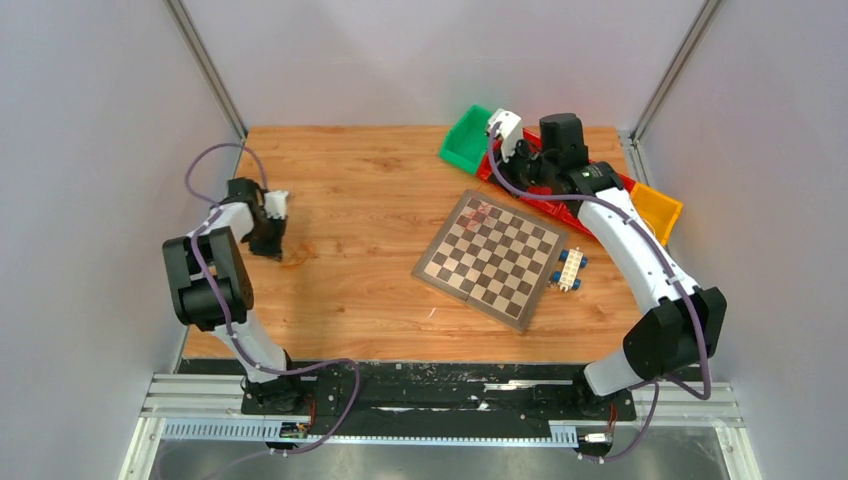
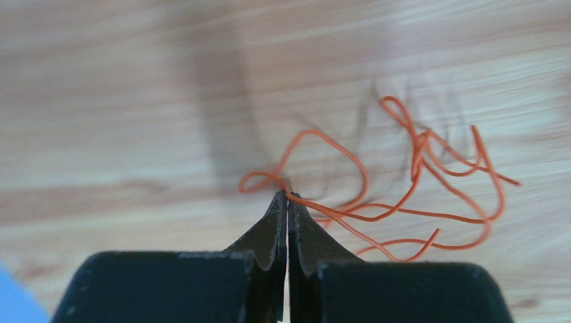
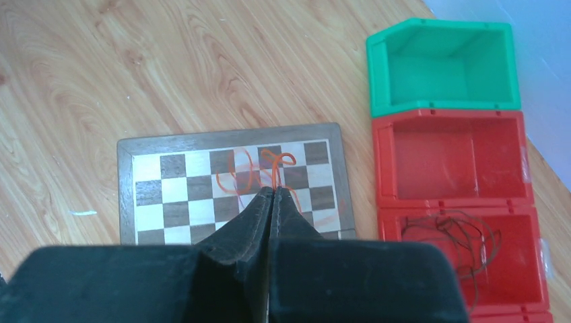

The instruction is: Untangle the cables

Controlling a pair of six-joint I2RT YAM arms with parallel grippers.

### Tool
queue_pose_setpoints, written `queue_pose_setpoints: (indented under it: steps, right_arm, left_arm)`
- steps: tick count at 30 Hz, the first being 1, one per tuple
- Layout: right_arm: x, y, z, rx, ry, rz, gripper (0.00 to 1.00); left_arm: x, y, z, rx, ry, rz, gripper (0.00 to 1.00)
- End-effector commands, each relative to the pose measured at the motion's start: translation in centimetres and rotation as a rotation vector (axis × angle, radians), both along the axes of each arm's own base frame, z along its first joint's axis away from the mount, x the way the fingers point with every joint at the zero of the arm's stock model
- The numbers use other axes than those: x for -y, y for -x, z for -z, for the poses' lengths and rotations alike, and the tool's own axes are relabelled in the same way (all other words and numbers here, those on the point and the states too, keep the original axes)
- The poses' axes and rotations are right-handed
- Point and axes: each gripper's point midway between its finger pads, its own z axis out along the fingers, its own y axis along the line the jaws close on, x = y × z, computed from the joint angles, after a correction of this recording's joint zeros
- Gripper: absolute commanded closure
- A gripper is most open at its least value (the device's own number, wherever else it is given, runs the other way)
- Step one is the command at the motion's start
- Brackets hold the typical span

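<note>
The cables (image 2: 417, 176) are thin orange wires, looped loosely on the wooden table in the left wrist view. My left gripper (image 2: 288, 196) is shut on one strand at the tangle's left end; from above it (image 1: 268, 246) stands low at the table's left side. More orange cable (image 3: 259, 168) shows over the chessboard (image 3: 175, 202), faint from above (image 1: 482, 211). My right gripper (image 3: 275, 189) is shut high above the board, and an orange strand runs right up into its tips. Several dark strands (image 3: 448, 235) lie in a red bin (image 3: 512, 269).
The chessboard (image 1: 490, 262) lies right of centre. A green bin (image 1: 463, 142), red bins (image 3: 451, 161) and a yellow bin (image 1: 657, 211) line the back right corner. A small white and blue block piece (image 1: 569, 270) sits just right of the board.
</note>
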Motion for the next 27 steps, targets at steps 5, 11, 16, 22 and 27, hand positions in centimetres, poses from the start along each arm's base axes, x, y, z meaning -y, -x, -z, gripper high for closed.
queue_pose_setpoints:
  steps: [5, 11, 16, 22, 27]
  right_arm:
    - [-3.0, 3.6, -2.7, -0.074, -0.161, -0.164, 1.0]
    - [-11.3, 8.2, -2.9, -0.224, -0.273, -0.445, 1.0]
    - [-15.7, 8.3, -2.3, -0.265, -0.279, -0.511, 0.14]
    - [-18.2, 6.4, -4.3, -0.167, -0.322, -0.545, 0.01]
    - [-21.0, 8.0, -3.5, -0.141, -0.343, -0.631, 0.0]
  left_arm:
    - [-1.1, 0.1, -7.9, 0.143, 0.181, 0.068, 1.0]
    - [5.6, -0.3, -16.2, 0.329, 0.514, 0.115, 1.0]
    - [10.5, 1.1, -21.0, 0.425, 0.623, 0.248, 1.0]
    - [15.6, 3.4, -25.1, 0.462, 0.814, 0.36, 1.0]
    - [18.5, 4.9, -28.4, 0.499, 0.943, 0.462, 1.0]
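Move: The left hand holds a strand of the orange cable just above the table; its loose coil lies about 5 cm to the right, level fore and aft and a centimetre lower. The right hand, gripping the reddish cable, has the chessboard's middle some 24 cm below, 4 cm back and 4 cm left. From that hand, the toy car is 6 cm back and 15 cm right, and the orange cable's coil roughly 50 cm left, 3 cm back, both about 24 cm lower. After carrying on about 5 cm to its left, the left hand rises some 24 cm and swings right towards the other hand, fingers still shut on the orange cable and tilting from down towards the right by roughly 50 degrees. The right hand sweeps about 18 cm left and a little back, turning counter-clockwise, opens wide and lets go of the reddish cable, coming towards the orange one. ##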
